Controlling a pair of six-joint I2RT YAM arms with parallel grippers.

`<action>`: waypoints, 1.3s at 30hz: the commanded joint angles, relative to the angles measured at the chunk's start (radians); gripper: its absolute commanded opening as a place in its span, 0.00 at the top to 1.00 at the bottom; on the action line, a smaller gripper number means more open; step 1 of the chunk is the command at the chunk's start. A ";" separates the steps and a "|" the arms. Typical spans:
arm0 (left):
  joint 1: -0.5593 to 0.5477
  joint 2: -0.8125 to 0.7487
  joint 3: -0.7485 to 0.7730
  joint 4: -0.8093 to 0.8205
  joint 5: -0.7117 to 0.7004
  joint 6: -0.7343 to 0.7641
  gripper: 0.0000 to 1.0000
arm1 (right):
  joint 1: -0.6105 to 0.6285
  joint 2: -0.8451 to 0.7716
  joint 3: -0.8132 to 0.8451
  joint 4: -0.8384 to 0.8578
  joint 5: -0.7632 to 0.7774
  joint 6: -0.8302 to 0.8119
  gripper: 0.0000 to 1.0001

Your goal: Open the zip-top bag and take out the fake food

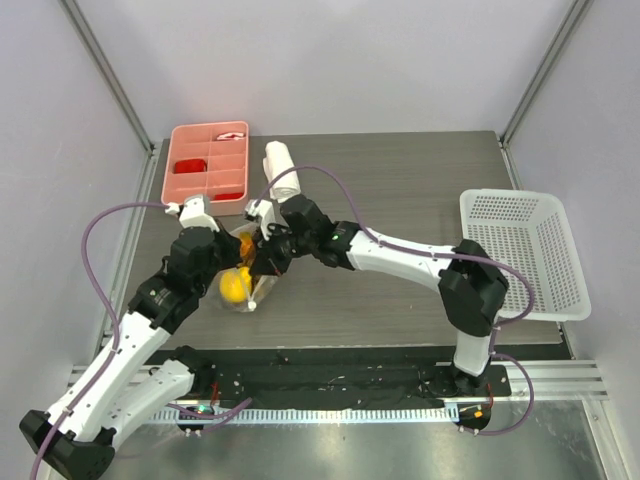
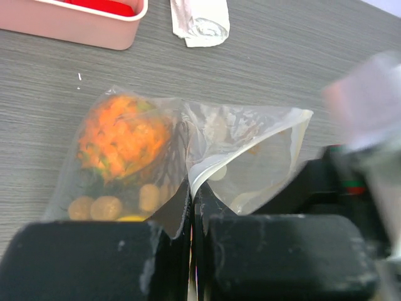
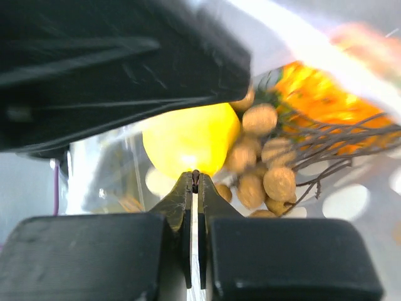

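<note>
The clear zip-top bag (image 2: pixel 250 144) lies on the table between both arms, seen from above as the bag (image 1: pixel 248 302). Inside it are the fake food pieces: an orange spiky fruit (image 2: pixel 122 141), brown balls (image 3: pixel 276 182) and a yellow fruit (image 3: pixel 188 141), which also shows from above (image 1: pixel 235 285). My left gripper (image 2: pixel 191 197) is shut on the bag's near edge, by the white strip. My right gripper (image 3: pixel 195 179) is shut, its tips above the yellow fruit. From above, the left gripper (image 1: pixel 222 265) and right gripper (image 1: pixel 268 262) crowd over the bag.
A pink compartment tray (image 1: pixel 205 160) with red pieces stands at the back left. A rolled white towel (image 1: pixel 280 170) lies beside it, just behind the bag. A white mesh basket (image 1: pixel 525 250) sits at the right edge. The right arm stretches across the table's middle.
</note>
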 commanded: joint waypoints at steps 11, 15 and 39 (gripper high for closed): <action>0.006 -0.011 -0.012 -0.013 -0.072 -0.064 1.00 | 0.039 -0.422 -0.136 0.116 0.483 0.115 0.99; 0.006 0.008 -0.006 -0.024 -0.084 -0.064 1.00 | 0.042 -0.579 -0.233 0.122 0.642 0.138 0.99; 0.006 0.034 0.050 -0.021 0.058 -0.022 1.00 | -1.015 -0.588 -0.290 -0.371 1.272 0.320 0.99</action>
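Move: The yellow fake fruit is already pinched in the right fingers inside the open bag, its body some 3 cm left of them, 2 cm back and a little lower. Its goal, the white basket, is about 58 cm to the right and 2 cm ahead, some 5 cm lower; the orange fruit is 5 cm ahead and 2 cm left, the walnuts 3 cm ahead and 3 cm left. From the left gripper, holding the bag's rim, the basket is roughly 60 cm right, level fore and aft. Keep the right fingers shut on the yellow fruit and draw it up out of the bag mouth, rising some 20 cm, then swing it about 55 cm right and somewhat forward, coming down about 10 cm towards the white basket, with the wrist turning well over 90 degrees clockwise on the way. Hold the bag's rim pinched with the left gripper, letting that hand bob only a centimetre or so and settle slightly lower. ##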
